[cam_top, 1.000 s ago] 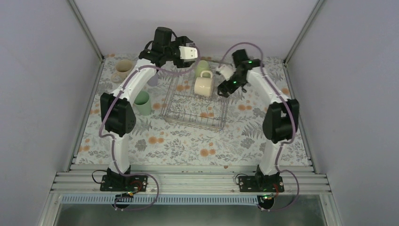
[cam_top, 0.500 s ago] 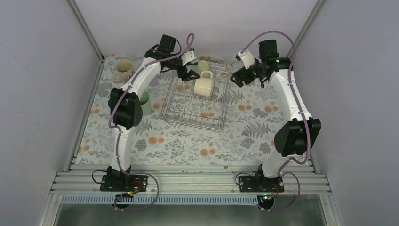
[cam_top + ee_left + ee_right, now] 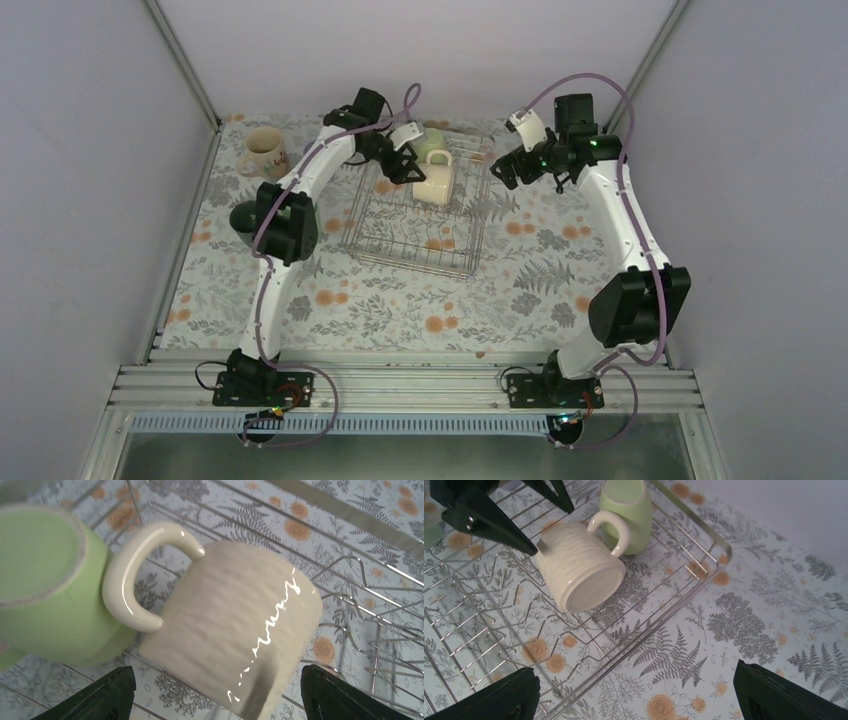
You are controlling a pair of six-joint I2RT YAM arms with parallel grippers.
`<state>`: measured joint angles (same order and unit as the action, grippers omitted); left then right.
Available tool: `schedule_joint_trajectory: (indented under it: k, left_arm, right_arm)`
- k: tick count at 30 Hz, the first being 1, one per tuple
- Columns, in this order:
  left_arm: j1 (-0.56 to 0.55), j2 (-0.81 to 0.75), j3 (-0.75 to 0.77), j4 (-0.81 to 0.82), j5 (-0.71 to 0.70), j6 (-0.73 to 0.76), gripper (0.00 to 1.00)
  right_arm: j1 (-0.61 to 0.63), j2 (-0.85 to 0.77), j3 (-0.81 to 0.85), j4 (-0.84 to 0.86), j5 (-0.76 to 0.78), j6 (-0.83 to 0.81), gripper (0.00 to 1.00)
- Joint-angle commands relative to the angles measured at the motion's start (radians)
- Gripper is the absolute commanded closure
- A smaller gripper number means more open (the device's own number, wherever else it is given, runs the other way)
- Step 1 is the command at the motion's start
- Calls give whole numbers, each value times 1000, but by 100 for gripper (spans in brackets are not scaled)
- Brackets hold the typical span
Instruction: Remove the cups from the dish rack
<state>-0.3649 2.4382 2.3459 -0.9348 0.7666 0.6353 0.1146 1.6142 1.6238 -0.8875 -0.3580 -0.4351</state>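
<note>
The silvery wire dish rack (image 3: 372,243) stands mid-table. A cream mug (image 3: 432,180) lies on its side in the rack's far part, and a pale green cup (image 3: 432,141) sits just behind it. My left gripper (image 3: 405,166) is open and low over the cream mug. In the left wrist view (image 3: 220,700) its jaws straddle the mug (image 3: 235,630) beside the green cup (image 3: 45,585). My right gripper (image 3: 506,170) is open and empty above the rack's right rim (image 3: 674,607). The right wrist view shows the mug (image 3: 579,572) and green cup (image 3: 626,510).
A beige cup with markings (image 3: 262,152) stands on the floral cloth at the far left. A dark rounded thing (image 3: 242,215) shows beside my left arm's elbow. Grey walls close in on both sides.
My left gripper has dropped from above the rack's far left corner to the cream mug. My right gripper rose away from the mug to above the rack's right edge.
</note>
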Motion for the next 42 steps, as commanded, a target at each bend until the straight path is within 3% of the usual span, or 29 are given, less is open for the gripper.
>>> schedule_joint_trajectory:
  k: [1, 6, 12, 22, 32, 42]
  left_arm:
    - [0, 25, 41, -88, 13, -41, 17]
    - [0, 71, 92, -177, 85, -56, 17]
    - [4, 92, 150, -244, 359, -57, 24]
    - [-15, 151, 188, -266, 299, -61, 26]
    - [-17, 143, 127, -222, 227, -93, 27]
    - [-27, 186, 136, -71, 400, -229, 50]
  right_arm:
    - [-10, -34, 4, 40, 16, 16, 0]
    - [-10, -33, -15, 35, 11, 19, 0]
    - [-10, -42, -53, 53, -3, 25, 0]
    - [-10, -58, -70, 45, -7, 27, 0]
    - [-9, -65, -85, 59, -18, 32, 0]
    - [-10, -53, -77, 68, -26, 41, 0]
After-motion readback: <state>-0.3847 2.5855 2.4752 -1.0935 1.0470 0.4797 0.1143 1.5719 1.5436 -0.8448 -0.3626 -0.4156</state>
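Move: The cream mug lies on its side in the rack, about 5 cm to my left hand's right, 2 cm back and 4 cm below, its mouth roughly facing that hand and its handle forward. The green cup stands just beyond the mug, some 7 cm ahead of my left hand and 4 cm to its right. From my right hand the cream mug lies about 14 cm left, 5 cm ahead and 15 cm down. I bring my left hand back about 4 cm along the cream mug's mouth and drift 3 cm right. I dip first, rise about 3 cm, then sink again as I roll the wrist some 20 degrees, so that one finger enters the mouth and the other sits outside the near wall. Over that wall I start closing the fingers, leaving them about half open. ##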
